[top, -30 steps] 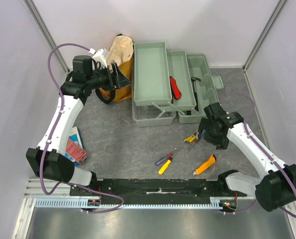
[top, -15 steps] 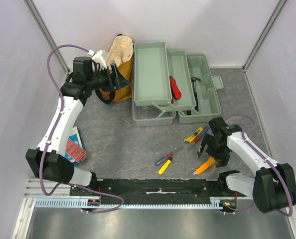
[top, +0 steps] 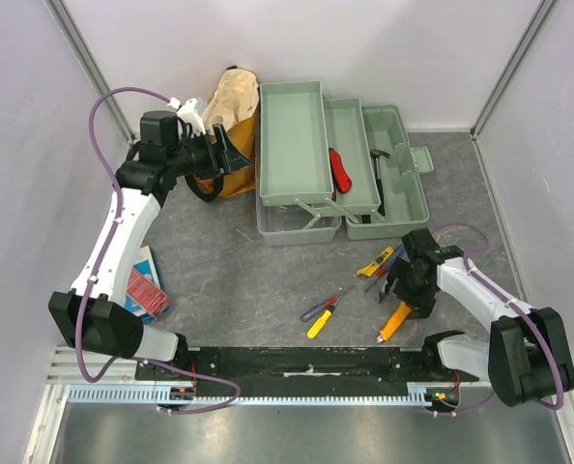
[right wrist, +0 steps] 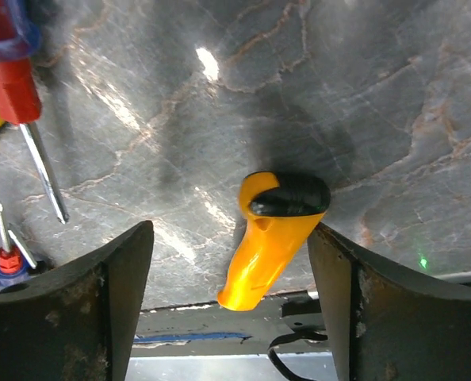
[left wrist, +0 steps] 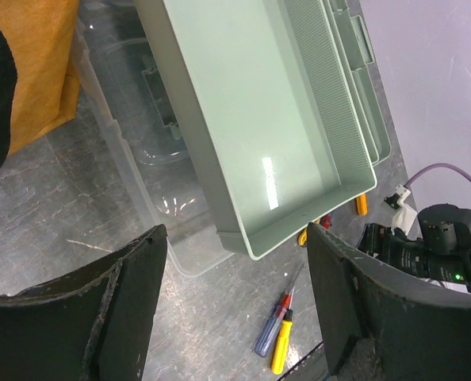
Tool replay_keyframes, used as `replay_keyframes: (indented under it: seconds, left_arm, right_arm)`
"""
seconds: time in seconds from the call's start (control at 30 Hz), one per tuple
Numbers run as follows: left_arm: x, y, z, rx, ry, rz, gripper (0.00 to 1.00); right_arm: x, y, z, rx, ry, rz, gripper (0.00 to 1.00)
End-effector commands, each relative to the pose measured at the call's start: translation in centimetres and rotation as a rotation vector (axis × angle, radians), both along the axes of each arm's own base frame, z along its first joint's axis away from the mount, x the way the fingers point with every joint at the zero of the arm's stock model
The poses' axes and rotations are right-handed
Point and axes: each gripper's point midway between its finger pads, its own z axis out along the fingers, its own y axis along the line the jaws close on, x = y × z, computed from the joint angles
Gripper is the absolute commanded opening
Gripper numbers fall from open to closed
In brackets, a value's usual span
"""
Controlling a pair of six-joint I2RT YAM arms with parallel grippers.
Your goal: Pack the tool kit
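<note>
The pale green toolbox [top: 292,126] stands open at the back, its trays [left wrist: 259,119] fanned out over a clear lid [left wrist: 132,159]. A red-handled tool [top: 339,171] lies in the middle tray. My left gripper [top: 237,150] hangs open beside the box's left edge, nothing between its fingers [left wrist: 235,234]. My right gripper [top: 401,295] is low over the table, open. An orange-handled tool [top: 396,321] lies between its jaws [right wrist: 229,230]. That tool's black-capped handle [right wrist: 271,238] rests close against the right finger [right wrist: 338,270]. Two screwdrivers [top: 321,314] and a yellow tool [top: 376,263] lie nearby.
A mustard-yellow bag [top: 234,126] stands left of the toolbox, just behind my left gripper. A red-blue booklet [top: 144,285] lies by the left arm. The black base rail [top: 306,362] runs along the near edge, just past the orange tool's tip. Walls close in on three sides.
My right gripper has moved toward the near edge, from the yellow tools down over the orange-handled tool, and its jaws have narrowed a little. The left arm has stayed put.
</note>
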Motion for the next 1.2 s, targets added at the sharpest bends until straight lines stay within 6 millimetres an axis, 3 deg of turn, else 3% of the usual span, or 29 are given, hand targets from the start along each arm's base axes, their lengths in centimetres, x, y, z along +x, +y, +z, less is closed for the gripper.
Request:
replay_keyframes:
  seconds: [0.0,0.13,0.27,0.37,0.53,0.67,0.73,0.87,1.03,1.17]
  left_arm:
    - [-0.7,0.6,3.1,0.021,-0.098,0.012,0.77]
    - [-0.8,0.7,3.0,0.033,-0.102,0.014,0.77]
    - [-0.7,0.8,3.1,0.035,-0.105,0.015,0.77]
    - [-0.8,0.9,3.2,0.036,-0.107,0.017,0.77]
    - [-0.9,1.0,3.0,0.041,-0.104,0.022,0.77]
    - [-0.8,1.0,3.2,0.040,-0.107,0.024,0.77]
    - [-0.7,0.9,3.3,0.041,-0.112,0.022,0.77]
    - [0.1,0.9,3.7,0.039,-0.121,0.030,0.77]
    - [0.9,0.2,4.7,-0.005,-0.130,0.019,0.77]
    - [0.8,0.1,5.0,-0.008,-0.137,0.018,0.77]
  right_arm:
    - [2.0,0.3,-0.1,0.009,-0.070,-0.014,0.80]
    - [1.2,0.0,-1.2,-0.015,-0.014,-0.006,0.64]
    - [0.3,0.1,-2.2,-0.016,0.046,0.009,0.58]
    - [0.7,0.1,-2.2,-0.028,0.036,0.025,0.51]
    - [1.0,0.1,-2.4,-0.046,0.025,0.041,0.22]
    - [3.1,-0.7,-1.0,-0.113,-0.045,0.048,0.10]
    - [5.0,-1.3,0.7,-0.156,-0.108,0.045,0.08]
    - [9.4,-2.4,6.1,-0.241,-0.278,0.032,0.08]
    - [13.9,-4.2,14.2,-0.370,-0.470,0.028,0.07]
    - [17.5,-4.3,20.4,-0.406,-0.618,0.043,0.07]
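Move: The orange-handled tool lies right beneath the open right fingers, its middle roughly 2 cm behind the hand point and 1 cm below. The yellow cutter is about 9 cm ahead and 7 cm left of the hand, and the red-blue screwdriver some 7 cm ahead and 5 cm left. The middle of the toolbox's lowest tray is about 27 cm ahead, 3 cm left. From the left hand the orange-handled tool is about 27 cm back, 34 cm right and 31 cm below. The right fingers pinch the orange-handled tool around the upper part of its handle, closing to well under half open while the hand settles about 1 cm lower. They keep that grip as the hand sweeps forward and up, nearly 14 cm forward and 13 cm up, towards the near end of the lowest tray, its fingers tilting forward some 25 degrees. Late on, the empty left hand rises about 2.5 cm. ##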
